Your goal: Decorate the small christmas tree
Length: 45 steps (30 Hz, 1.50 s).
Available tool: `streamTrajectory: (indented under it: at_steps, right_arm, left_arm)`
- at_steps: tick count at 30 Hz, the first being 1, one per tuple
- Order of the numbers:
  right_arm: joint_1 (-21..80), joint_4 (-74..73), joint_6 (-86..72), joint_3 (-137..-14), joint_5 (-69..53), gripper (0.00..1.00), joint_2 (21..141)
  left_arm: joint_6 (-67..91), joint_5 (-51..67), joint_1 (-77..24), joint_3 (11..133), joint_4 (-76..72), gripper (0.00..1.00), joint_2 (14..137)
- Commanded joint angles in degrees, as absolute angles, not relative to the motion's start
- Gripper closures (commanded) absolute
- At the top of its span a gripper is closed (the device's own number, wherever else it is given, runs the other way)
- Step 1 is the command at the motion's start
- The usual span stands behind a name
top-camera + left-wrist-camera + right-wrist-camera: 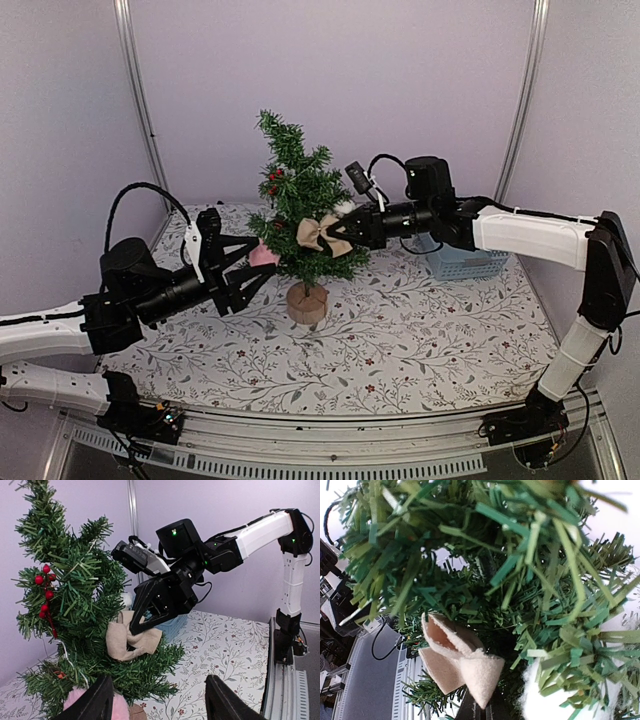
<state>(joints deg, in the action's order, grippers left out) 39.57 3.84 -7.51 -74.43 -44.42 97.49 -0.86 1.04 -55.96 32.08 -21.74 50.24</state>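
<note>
The small christmas tree stands mid-table on its wooden stump, dark green and bristly, with red berries on one branch. A beige felt bow sits against the tree's right side, and my right gripper is shut on it; in the right wrist view the bow pokes out past the dark fingertips into the needles. My left gripper is open at the tree's lower left with nothing between its fingers. A pink fluffy ornament lies beside its left finger, under the lowest branches.
A blue plastic basket stands at the back right behind the right arm. A white fluffy tuft sits in the branches next to the bow. The tablecloth has a floral print, and lilac walls close in the back and sides.
</note>
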Motion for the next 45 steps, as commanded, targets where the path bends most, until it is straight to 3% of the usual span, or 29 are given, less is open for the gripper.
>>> streamTrajectory:
  at_steps: [1,16,33,45]
  right_arm:
    - [39.11,2.00,-6.51,-73.32,-44.56,1.00,96.56]
    - [38.58,-1.57,-3.63,-70.19,-41.04,1.00,90.69]
    - [38.58,-3.78,-3.38,-71.19,-40.64,1.00,94.57]
    - [38.56,-3.69,-4.46,-70.49,-37.47,0.57,91.21]
  left_arm:
    - [-1.50,1.24,-55.03,32.37,-21.36,0.36,50.10]
    - [-1.49,1.32,-54.93,32.54,-21.16,0.36,50.52]
    - [-1.70,0.76,-54.76,32.71,-20.74,0.36,50.80]
    - [-1.41,0.21,-54.42,32.72,-19.92,0.36,49.91]
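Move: The right hand, its fingers pointing left, already holds the bow in the tree's right side. The lower right branch it is taken to lies about 5 cm below, 1 cm back and 1 cm to the right. The white cotton ball is some 6 cm ahead, straight out and at similar height; the pink ball roughly 12 cm left, 3 cm back and 6 cm lower. From the left hand, that branch is about 9 cm ahead, 15 cm right and 9 cm below. Still pinching the bow, the right hand works it into the greenery towards the lower right branch: it dips about 2 cm, eases right and slightly back, bobs up again, then lowers to some 2.5 cm under its starting height. The fingertips tip down slightly, and finally the fingers open by about a third of their range around the bow. ##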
